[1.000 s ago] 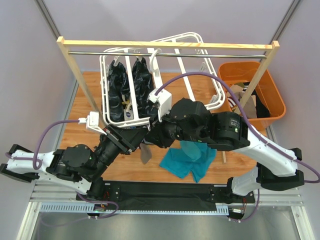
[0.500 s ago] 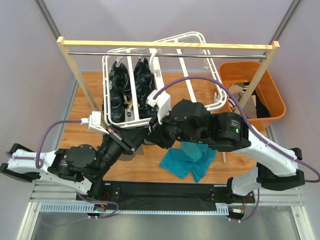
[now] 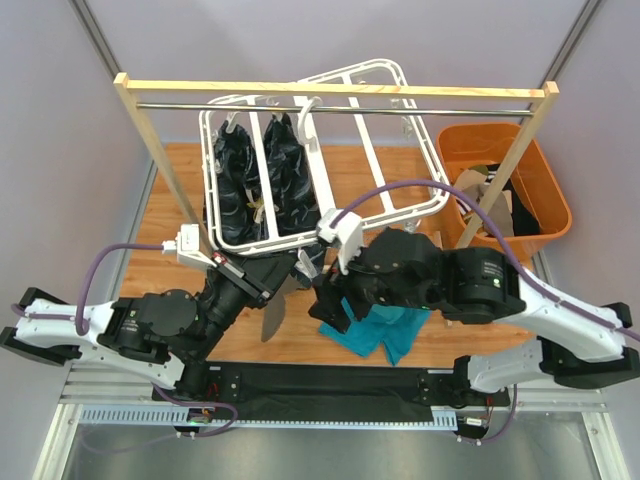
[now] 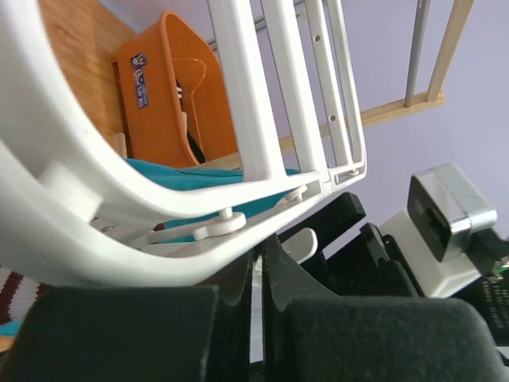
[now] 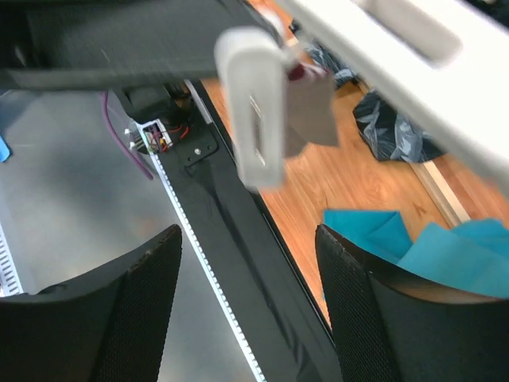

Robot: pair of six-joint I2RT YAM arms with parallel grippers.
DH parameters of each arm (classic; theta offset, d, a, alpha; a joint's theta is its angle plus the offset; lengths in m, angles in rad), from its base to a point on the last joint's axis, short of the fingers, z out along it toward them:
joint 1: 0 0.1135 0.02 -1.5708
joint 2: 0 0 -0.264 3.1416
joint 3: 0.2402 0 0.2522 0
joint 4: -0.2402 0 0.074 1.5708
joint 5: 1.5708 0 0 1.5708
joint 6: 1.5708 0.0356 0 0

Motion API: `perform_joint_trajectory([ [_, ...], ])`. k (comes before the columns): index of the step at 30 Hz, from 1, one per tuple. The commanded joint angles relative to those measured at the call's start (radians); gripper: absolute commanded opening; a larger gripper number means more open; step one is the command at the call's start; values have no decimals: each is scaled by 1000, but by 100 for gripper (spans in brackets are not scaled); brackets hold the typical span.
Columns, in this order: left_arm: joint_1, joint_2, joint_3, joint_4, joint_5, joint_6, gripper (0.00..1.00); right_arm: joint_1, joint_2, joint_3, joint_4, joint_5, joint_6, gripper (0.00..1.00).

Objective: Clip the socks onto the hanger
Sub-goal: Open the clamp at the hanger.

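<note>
The white hanger [image 3: 322, 150] hangs from the rack's rail, with two black socks [image 3: 265, 180] clipped in its left half. A grey-brown sock [image 3: 273, 314] dangles from my left gripper under the hanger's near rim. Teal socks [image 3: 385, 328] lie on the table. My left gripper [image 3: 291, 273] is shut just under the near rim [image 4: 159, 239], beside a white clip. My right gripper [image 5: 250, 306] stands open and empty, below and apart from the clip and the grey-brown sock [image 5: 314, 111].
A wooden rack [image 3: 335, 90] with a metal rail spans the back. An orange bin [image 3: 505, 175] holding more cloth stands at the right. A black strip [image 3: 330, 385] runs along the table's near edge. A red-and-white striped edge [image 4: 16, 290] shows at lower left.
My right gripper has opened and drawn back toward the near edge, leaving the grey-brown sock hanging from my left gripper. My left gripper has shut. The hanger has swung slightly.
</note>
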Motion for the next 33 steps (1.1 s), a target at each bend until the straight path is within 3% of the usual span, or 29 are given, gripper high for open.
perform_joint_trajectory([
  [1,-1,5,12,-47,-35,-95,0,18,-175,-135,151,47,10,70],
  [6,-1,-3,-8,-59,-44,-190,0,46,-305,-316,436,47,-82,58],
  [14,-1,-27,-84,19,-40,-291,0,72,-364,-475,758,147,-206,52],
  [23,-1,-27,-78,73,5,-294,0,70,-368,-534,901,178,-286,46],
  [33,-1,-23,-83,76,17,-307,0,72,-342,-528,892,170,-284,36],
])
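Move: The clamp hangs about 3 cm ahead of the right hand, some 4 cm to its left and 6 cm above it. The hanger's front bar crosses over it, roughly 6 cm ahead and 10 cm above that hand, and the sock dangles some 9 cm to the hand's left, 1 cm ahead and 2 cm below. From the left hand the same clamp is only about 1 cm ahead and 3 cm to the right, at its own height. The left fingers stay shut close beside the clamp, the hand rolling its left side down some 15 degrees. Free of the clamp, the open right hand first swings about 3 cm to the right, then rises 7 cm and comes back left towards the clamp, its fingers tipping up from slanting down to nearly level and narrowing to roughly half, without closing on it. ##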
